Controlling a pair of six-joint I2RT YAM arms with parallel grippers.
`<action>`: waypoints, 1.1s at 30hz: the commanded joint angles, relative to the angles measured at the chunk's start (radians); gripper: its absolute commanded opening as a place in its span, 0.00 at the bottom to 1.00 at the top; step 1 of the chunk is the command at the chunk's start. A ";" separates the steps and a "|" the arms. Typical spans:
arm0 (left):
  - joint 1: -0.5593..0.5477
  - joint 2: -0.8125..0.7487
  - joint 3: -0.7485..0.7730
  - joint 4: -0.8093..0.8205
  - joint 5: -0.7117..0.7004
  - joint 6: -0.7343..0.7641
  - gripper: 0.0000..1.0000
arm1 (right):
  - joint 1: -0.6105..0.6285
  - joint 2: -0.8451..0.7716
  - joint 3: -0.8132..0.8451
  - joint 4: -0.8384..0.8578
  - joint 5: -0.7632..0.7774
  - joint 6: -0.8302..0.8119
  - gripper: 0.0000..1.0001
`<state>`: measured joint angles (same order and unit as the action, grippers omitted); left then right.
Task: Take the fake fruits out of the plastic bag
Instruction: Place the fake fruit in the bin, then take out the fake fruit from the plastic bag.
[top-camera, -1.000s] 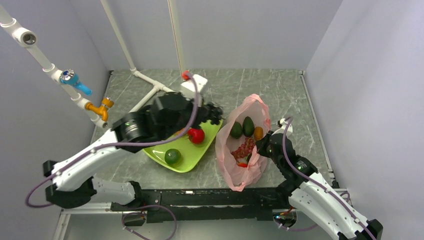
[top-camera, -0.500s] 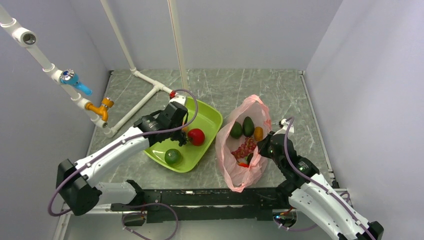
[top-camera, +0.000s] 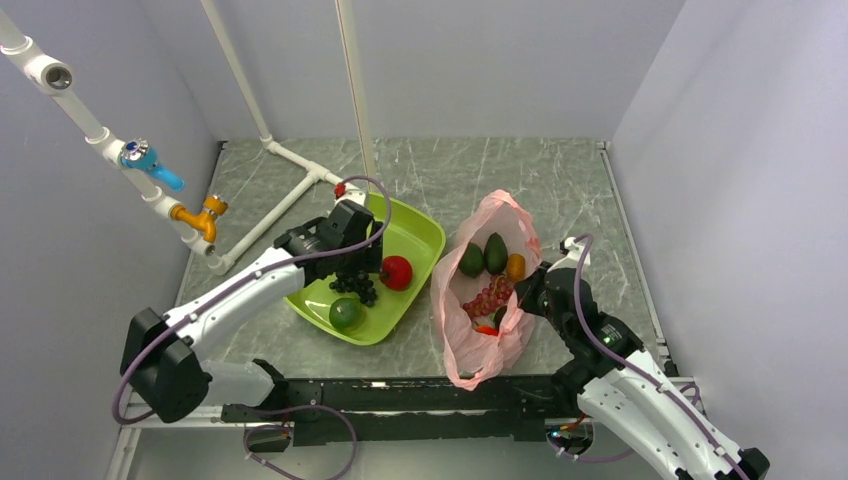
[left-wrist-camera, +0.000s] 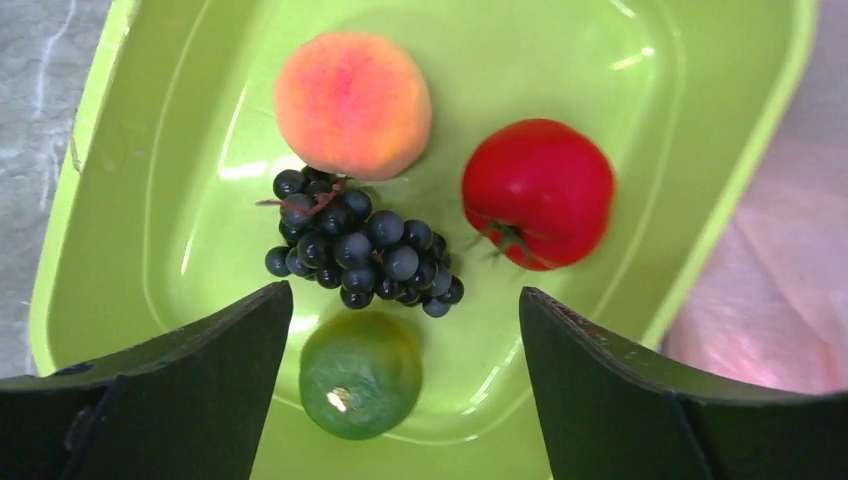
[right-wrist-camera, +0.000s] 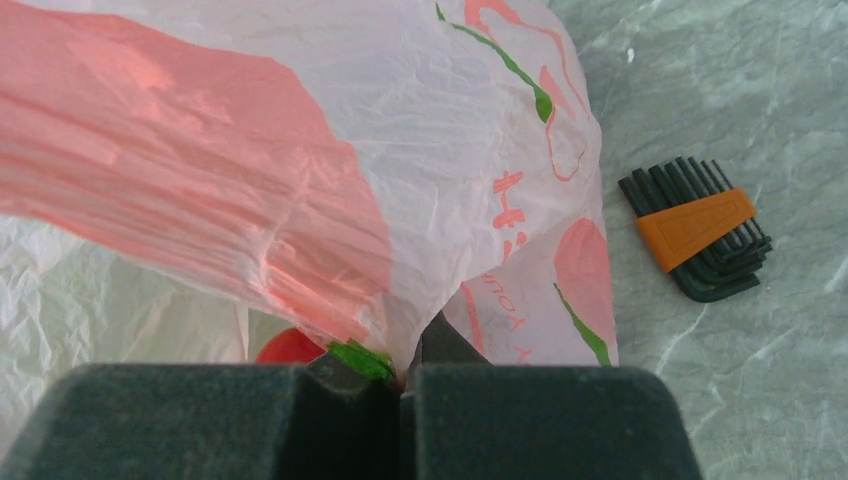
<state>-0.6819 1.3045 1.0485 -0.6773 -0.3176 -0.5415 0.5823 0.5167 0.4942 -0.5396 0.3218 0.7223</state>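
The pink plastic bag (top-camera: 478, 350) lies open right of the lime-green tray (top-camera: 420, 228). In the bag I see two dark avocados (top-camera: 496, 252), an orange fruit (top-camera: 516, 266), a red grape bunch (top-camera: 487, 297) and a red fruit (top-camera: 485, 329). The tray (left-wrist-camera: 720, 170) holds a peach (left-wrist-camera: 352, 105), a red fruit (left-wrist-camera: 537, 193), a dark grape bunch (left-wrist-camera: 355, 250) and a green round fruit (left-wrist-camera: 360, 375). My left gripper (left-wrist-camera: 406, 300) is open and empty just above them. My right gripper (right-wrist-camera: 400, 375) is shut on the bag's right edge (right-wrist-camera: 300, 150).
A set of black hex keys in an orange holder (right-wrist-camera: 700, 230) lies on the table right of the bag. White pipes (top-camera: 300, 165) with a blue valve (top-camera: 150, 160) and an orange valve (top-camera: 200, 215) run along the back left. Walls close in the table.
My left arm has swung down over the tray and let go of the dark grape bunch, which now lies in the tray. The right gripper still holds the bag.
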 joint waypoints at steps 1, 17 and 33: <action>0.002 -0.114 0.016 0.035 0.087 -0.022 0.90 | 0.000 -0.009 0.059 -0.035 -0.047 -0.002 0.00; -0.445 -0.289 -0.075 0.586 0.215 0.046 0.69 | 0.001 -0.005 0.036 0.083 -0.254 -0.067 0.00; -0.578 0.397 0.289 0.499 -0.152 0.012 0.51 | 0.001 -0.068 0.029 0.072 -0.244 -0.070 0.00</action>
<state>-1.2766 1.5749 1.1793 -0.1444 -0.3729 -0.5144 0.5823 0.4492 0.5114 -0.4988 0.0769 0.6647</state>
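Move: The red grapes in the open plastic bag lie some 25 cm to the left hand's right, about 6 cm back and 8 cm lower. In the bag, the orange pepper is about 6 cm nearer the base than the grapes, the upright avocado roughly 8 cm beyond them. The dark grapes already lie almost under the left hand, the tomato 6 cm right and 3 cm ahead. From the right hand, the red grapes are about 5 cm left, 1 cm ahead and 6 cm below. With the dark grapes already released in the bin, the left hand lifts some 15 cm off them, swings about 25 cm right and 10 cm back to the plastic bag, then sinks about 11 cm over the fruit inside. It turns some 30 degrees clockwise as the fingers half close. The right hand keeps its pinch on the bag's edge, drawing it about 4 cm left and 3 cm up. ##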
